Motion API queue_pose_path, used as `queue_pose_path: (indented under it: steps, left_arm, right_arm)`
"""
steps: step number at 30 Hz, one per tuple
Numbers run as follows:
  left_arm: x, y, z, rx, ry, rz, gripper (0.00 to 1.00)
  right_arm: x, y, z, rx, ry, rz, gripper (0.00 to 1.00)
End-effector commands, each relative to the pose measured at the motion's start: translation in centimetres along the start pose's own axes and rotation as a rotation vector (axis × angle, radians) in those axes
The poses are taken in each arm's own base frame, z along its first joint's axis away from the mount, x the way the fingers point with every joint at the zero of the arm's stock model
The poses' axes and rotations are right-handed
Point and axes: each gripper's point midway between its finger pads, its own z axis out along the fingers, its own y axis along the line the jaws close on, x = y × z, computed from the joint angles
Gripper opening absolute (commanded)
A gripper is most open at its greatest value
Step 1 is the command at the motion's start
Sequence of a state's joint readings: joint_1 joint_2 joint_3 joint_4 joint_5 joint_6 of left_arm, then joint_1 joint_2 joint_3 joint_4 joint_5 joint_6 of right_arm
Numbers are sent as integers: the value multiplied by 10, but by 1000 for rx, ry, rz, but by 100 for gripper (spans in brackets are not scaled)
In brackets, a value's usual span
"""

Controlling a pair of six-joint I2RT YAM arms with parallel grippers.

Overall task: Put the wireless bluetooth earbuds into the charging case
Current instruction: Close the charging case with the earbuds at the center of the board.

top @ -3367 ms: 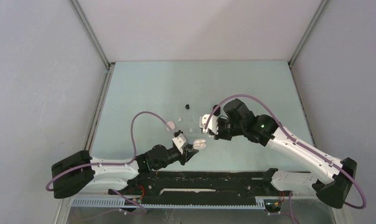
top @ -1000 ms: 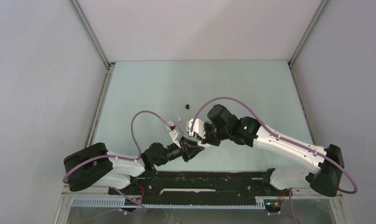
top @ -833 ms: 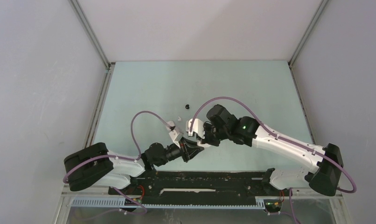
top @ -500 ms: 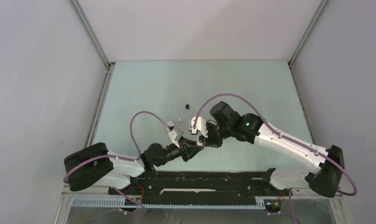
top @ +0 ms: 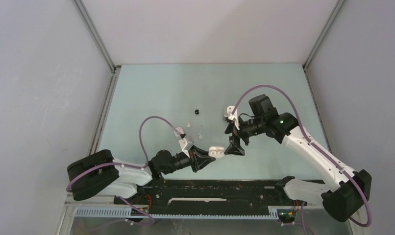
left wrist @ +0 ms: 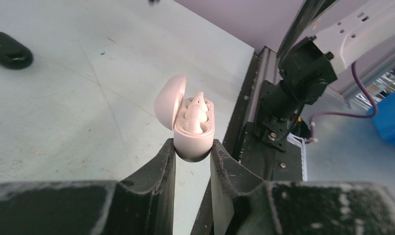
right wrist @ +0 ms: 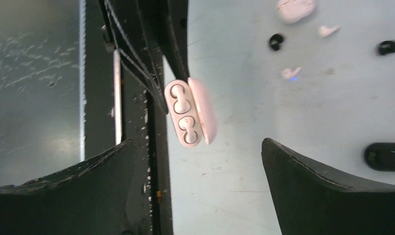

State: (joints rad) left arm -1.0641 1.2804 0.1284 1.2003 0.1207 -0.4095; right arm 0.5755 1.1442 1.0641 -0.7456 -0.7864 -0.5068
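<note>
My left gripper (left wrist: 192, 145) is shut on the base of a white charging case (left wrist: 194, 133), held up off the table with its lid swung open. Two white earbuds (right wrist: 182, 115) sit in the case's wells, and their stems show in the left wrist view (left wrist: 195, 111). In the top view the case (top: 216, 152) sits at the tip of my left gripper (top: 209, 156). My right gripper (top: 232, 139) hangs just right of it, jaws wide open and holding nothing. From the right wrist, the case (right wrist: 189, 111) lies ahead of my open right gripper (right wrist: 198, 156).
Loose on the table are two white buds (right wrist: 291, 73) (right wrist: 329, 30), two black buds (right wrist: 276, 41) (right wrist: 387, 47), a closed white case (right wrist: 296, 9) and a black case (right wrist: 385, 156) (left wrist: 9, 49). The black base rail (top: 210, 188) runs along the near edge.
My right gripper was shut and pressed close over the case; it has opened wide and drawn back to the right. The left arm still holds the case, now uncovered.
</note>
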Motion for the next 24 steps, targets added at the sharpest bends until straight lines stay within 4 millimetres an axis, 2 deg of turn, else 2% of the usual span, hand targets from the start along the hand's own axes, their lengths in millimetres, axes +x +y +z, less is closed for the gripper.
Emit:
queue_pose_path:
  steps: [1,6,11,15,20,22,24]
  left_arm:
    - [-15,-28,9,139,-15,40,0]
    - [-15,-36,15,171,-4,24,0]
    - [-13,-26,21,112,1,-10,0]
    - [-11,-7,26,-3,9,-67,0]
    - [-11,35,17,-223,-33,-170,0]
    - [-11,42,13,-250,-35,-176,1]
    - [-6,48,8,-289,0,-197,1]
  right_arm:
    - [11,22,13,-132,-53,-19,100]
    - [31,34,33,-159,45,-42,100]
    - [33,50,31,-219,52,-45,98]
    - [27,55,13,-154,38,-93,98]
    - [22,54,-22,-53,-16,-110,99]
    - [23,44,-32,25,-39,-82,99]
    - [30,18,-39,168,-59,-37,100]
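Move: The charging case, lid standing open on its forward side, is still held at the left fingertips; its middle is about 5 cm left, 3 cm back and 6 cm below the open right gripper. From the left hand that gripper's hand point is roughly 7 cm right, 4 cm ahead and 7 cm higher. On the board, 18 cm below the right hand, lie the black case, 13 cm straight ahead, and a loose white earbud, 13 cm left and 3 cm ahead. Swing the right gripper, jaws kept wide open, back and down about 5 cm, bringing its forward finger across the lid side of the charging case to close it, then lift it clear up and to the right. Keep the left fingers' hold; ease the case right and slightly back, then swing it some 4 cm forward and down, turning it counter-clockwise and tipping it. ##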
